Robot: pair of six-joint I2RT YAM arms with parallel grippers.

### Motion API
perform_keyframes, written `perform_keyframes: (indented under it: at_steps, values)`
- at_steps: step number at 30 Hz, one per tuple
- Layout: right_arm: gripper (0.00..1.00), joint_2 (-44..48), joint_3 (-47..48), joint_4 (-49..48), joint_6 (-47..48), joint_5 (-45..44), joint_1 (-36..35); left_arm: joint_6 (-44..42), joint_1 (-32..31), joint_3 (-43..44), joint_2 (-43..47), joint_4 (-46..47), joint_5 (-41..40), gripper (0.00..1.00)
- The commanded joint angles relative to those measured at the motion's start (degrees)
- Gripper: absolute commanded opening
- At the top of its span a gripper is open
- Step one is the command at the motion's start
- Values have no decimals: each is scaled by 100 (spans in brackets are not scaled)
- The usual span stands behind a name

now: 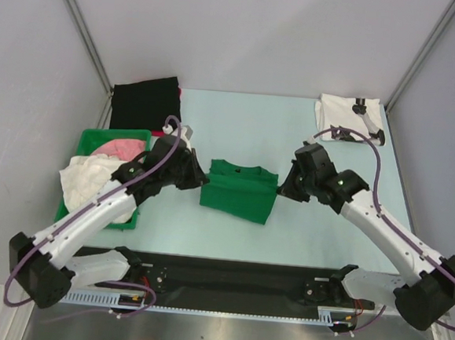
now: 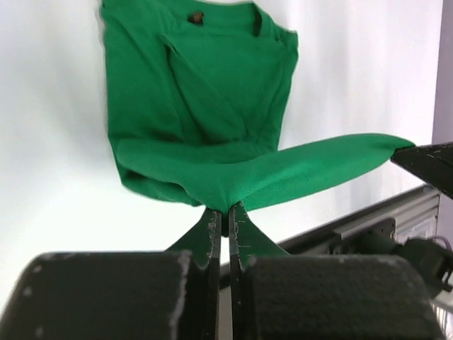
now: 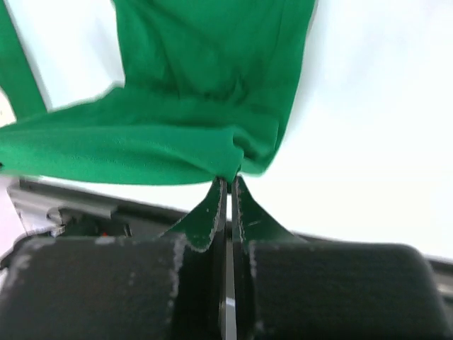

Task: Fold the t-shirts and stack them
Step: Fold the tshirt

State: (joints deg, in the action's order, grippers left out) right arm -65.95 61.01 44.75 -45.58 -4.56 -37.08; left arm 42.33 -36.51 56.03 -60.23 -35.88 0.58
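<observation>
A bright green t-shirt [image 1: 238,190] lies half folded at the middle of the table. Its near edge is lifted off the table and stretched between both grippers. My left gripper [image 1: 204,176] is shut on the shirt's left corner; in the left wrist view [image 2: 226,207] the fingertips pinch the green cloth [image 2: 212,120]. My right gripper [image 1: 277,186] is shut on the right corner, with the cloth [image 3: 184,106] bunched at its tips [image 3: 228,178]. A white t-shirt with black print [image 1: 350,117] lies folded at the far right corner.
A green bin [image 1: 94,138] at the left holds a pink cloth [image 1: 119,146] and a white cloth [image 1: 89,178] that spills over its side. A black folded garment [image 1: 145,100] lies behind the bin. A black rail [image 1: 227,276] runs along the near edge.
</observation>
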Motion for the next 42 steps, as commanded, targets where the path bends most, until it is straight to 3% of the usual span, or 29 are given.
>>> perform_keyframes:
  at_steps: [1, 9, 19, 31, 32, 34, 35, 36, 38, 42]
  values:
    - [0, -338, 340, -89, 769, 270, 534, -585, 460, 478, -453, 326, 63, 0]
    - [0, -1260, 613, -537, 1200, 807, 1211, -805, 970, 1058, -1841, 801, 557, 0]
    - [0, -2412, 877, -1038, 1587, 1255, 1695, -849, 1137, 1709, -3300, 1030, 645, 1]
    - [0, -3933, 1923, -1004, 2176, 1431, 2029, -682, 1252, 2201, -4278, 1013, 443, 2]
    - [8, -3995, 1984, -986, 2203, 1440, 2047, -682, 1269, 2228, -4313, 1013, 434, 4]
    - [32, -4171, 2142, -960, 2308, 1466, 2073, -726, 1296, 2394, -4410, 890, 277, 9]
    - [54, -4223, 2204, -942, 2343, 1484, 2108, -769, 1313, 2456, -4427, 820, 206, 13]
    - [61, -4268, 2283, -768, 2370, 1441, 2126, -822, 1348, 2570, -4445, 793, 197, 35]
    - [68, -4242, 2529, -583, 2422, 1388, 2144, -927, 1392, 2763, -4541, 601, 179, 54]
    - [69, -3505, 2267, -572, 2238, 1361, 1960, -1086, 1401, 2906, -4262, 257, 179, 82]
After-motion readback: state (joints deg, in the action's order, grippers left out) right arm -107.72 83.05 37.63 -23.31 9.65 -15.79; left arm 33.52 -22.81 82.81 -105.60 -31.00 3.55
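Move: Both hands still pinch the green t-shirt's hem, stretched about 20 cm between them above the cloth. The collar end to be covered lies about 12 cm ahead, 10 to the right and 13 below the left hand; from the right hand it is some 11 ahead, 9 to the left and 11 below. The black shirt stack is roughly 29 cm ahead and 19 left of the left hand; the white folded shirt is about 29 ahead and 19 right of the right hand. Forward, then increasingly downward, both hands carry the pinched hem over the t-shirt to its collar end, reaching about 15 cm out and 11 cm down while the fingers tip some 10 degrees further down. There both grippers open wide and let go of the hem, the right slightly ahead of the left, then start to rise, the left still easing forward. ##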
